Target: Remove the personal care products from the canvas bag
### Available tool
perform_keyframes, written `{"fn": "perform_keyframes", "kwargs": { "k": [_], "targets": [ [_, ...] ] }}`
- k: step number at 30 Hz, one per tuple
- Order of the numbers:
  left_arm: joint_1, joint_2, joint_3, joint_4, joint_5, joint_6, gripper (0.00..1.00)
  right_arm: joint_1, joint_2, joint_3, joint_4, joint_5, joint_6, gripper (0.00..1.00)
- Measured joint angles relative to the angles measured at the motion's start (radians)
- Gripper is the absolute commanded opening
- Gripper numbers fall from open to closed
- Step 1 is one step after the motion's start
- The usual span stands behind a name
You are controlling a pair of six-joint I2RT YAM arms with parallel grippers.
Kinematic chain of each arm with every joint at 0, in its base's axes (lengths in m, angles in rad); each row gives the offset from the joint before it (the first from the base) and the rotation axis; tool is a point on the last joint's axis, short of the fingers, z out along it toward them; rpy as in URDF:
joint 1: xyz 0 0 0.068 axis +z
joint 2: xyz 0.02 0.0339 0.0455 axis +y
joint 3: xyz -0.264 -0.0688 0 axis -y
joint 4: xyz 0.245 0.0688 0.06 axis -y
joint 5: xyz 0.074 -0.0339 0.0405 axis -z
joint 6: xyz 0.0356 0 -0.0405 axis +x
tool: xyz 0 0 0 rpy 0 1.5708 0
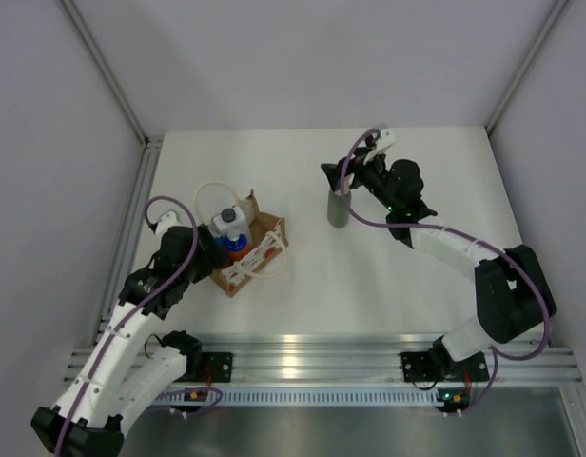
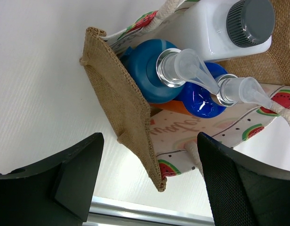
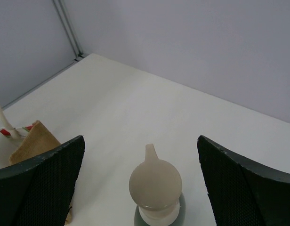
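The canvas bag (image 1: 256, 249) stands at the left of the table with its mouth open. In it are a white bottle with a dark cap (image 1: 229, 221) and two blue bottles with clear pump tops. In the left wrist view the bag (image 2: 119, 101) holds the blue bottles (image 2: 147, 75) with clear pumps and the white bottle (image 2: 215, 35). My left gripper (image 2: 149, 188) is open, its jaws either side of the bag's near corner. The grey bottle with the beige pump top (image 1: 339, 209) stands upright on the table. My right gripper (image 3: 142, 186) is open just above it, around the pump top (image 3: 156, 183), apart from it.
An aluminium rail (image 1: 302, 352) runs along the table's near edge. Grey enclosure walls stand on the left, back and right. A cream rope handle (image 1: 209, 190) loops out behind the bag. The bag's corner shows in the right wrist view (image 3: 34, 141).
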Motion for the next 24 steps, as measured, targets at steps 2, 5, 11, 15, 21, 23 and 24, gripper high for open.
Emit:
{"fn": "perform_keyframes", "kwargs": {
  "k": [2, 5, 11, 15, 21, 23, 24],
  "targets": [
    [0.0, 0.0, 0.0, 0.0, -0.003, -0.003, 0.85, 0.013, -0.025, 0.025, -0.031, 0.031, 0.005, 0.99],
    [0.0, 0.0, -0.007, 0.002, -0.016, -0.014, 0.84, 0.061, -0.058, 0.068, -0.077, 0.089, -0.014, 0.99],
    [0.0, -0.002, -0.032, 0.003, -0.032, -0.051, 0.73, 0.286, -0.07, 0.167, -0.214, 0.19, -0.101, 0.99],
    [0.0, -0.021, -0.053, 0.005, -0.042, -0.077, 0.65, 0.331, -0.067, 0.172, -0.226, 0.085, -0.037, 0.99],
    [0.0, -0.065, -0.085, 0.005, -0.046, -0.117, 0.54, 0.346, 0.037, 0.258, -0.23, -0.06, 0.046, 0.99],
    [0.0, -0.07, -0.093, 0.005, -0.046, -0.128, 0.52, 0.37, 0.11, 0.354, -0.299, -0.053, 0.027, 1.0],
    [0.0, -0.071, -0.096, 0.006, -0.045, -0.13, 0.52, 0.385, 0.138, 0.393, -0.336, -0.042, 0.013, 0.99]
  ]
}}
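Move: The right hand, open and empty, has the white bottle in the canvas bag some 26 cm to its left, 7 cm back and 15 cm below. The blue-pump bottle stands about 6 cm nearer the base than the white one, and the grey bottle just set down is practically underneath the hand, its middle 14 cm down. For the left hand, the bag's brown side panel is about 4 cm ahead, 2 cm left and 9 cm below; the teal-pump bottle is 7 cm ahead, 1 cm left and 8 cm below. Up first, clear of the grey bottle, then sweeping left and back towards the white bottle in the bag, the right hand travels about 18 cm leftward, turning some 25 degrees counter-clockwise, fingers still wide open; it dips slightly at the end. The left hand sinks about 2 cm, turns slightly counter-clockwise and partly closes, bringing its fingers around the bag's side panel. ##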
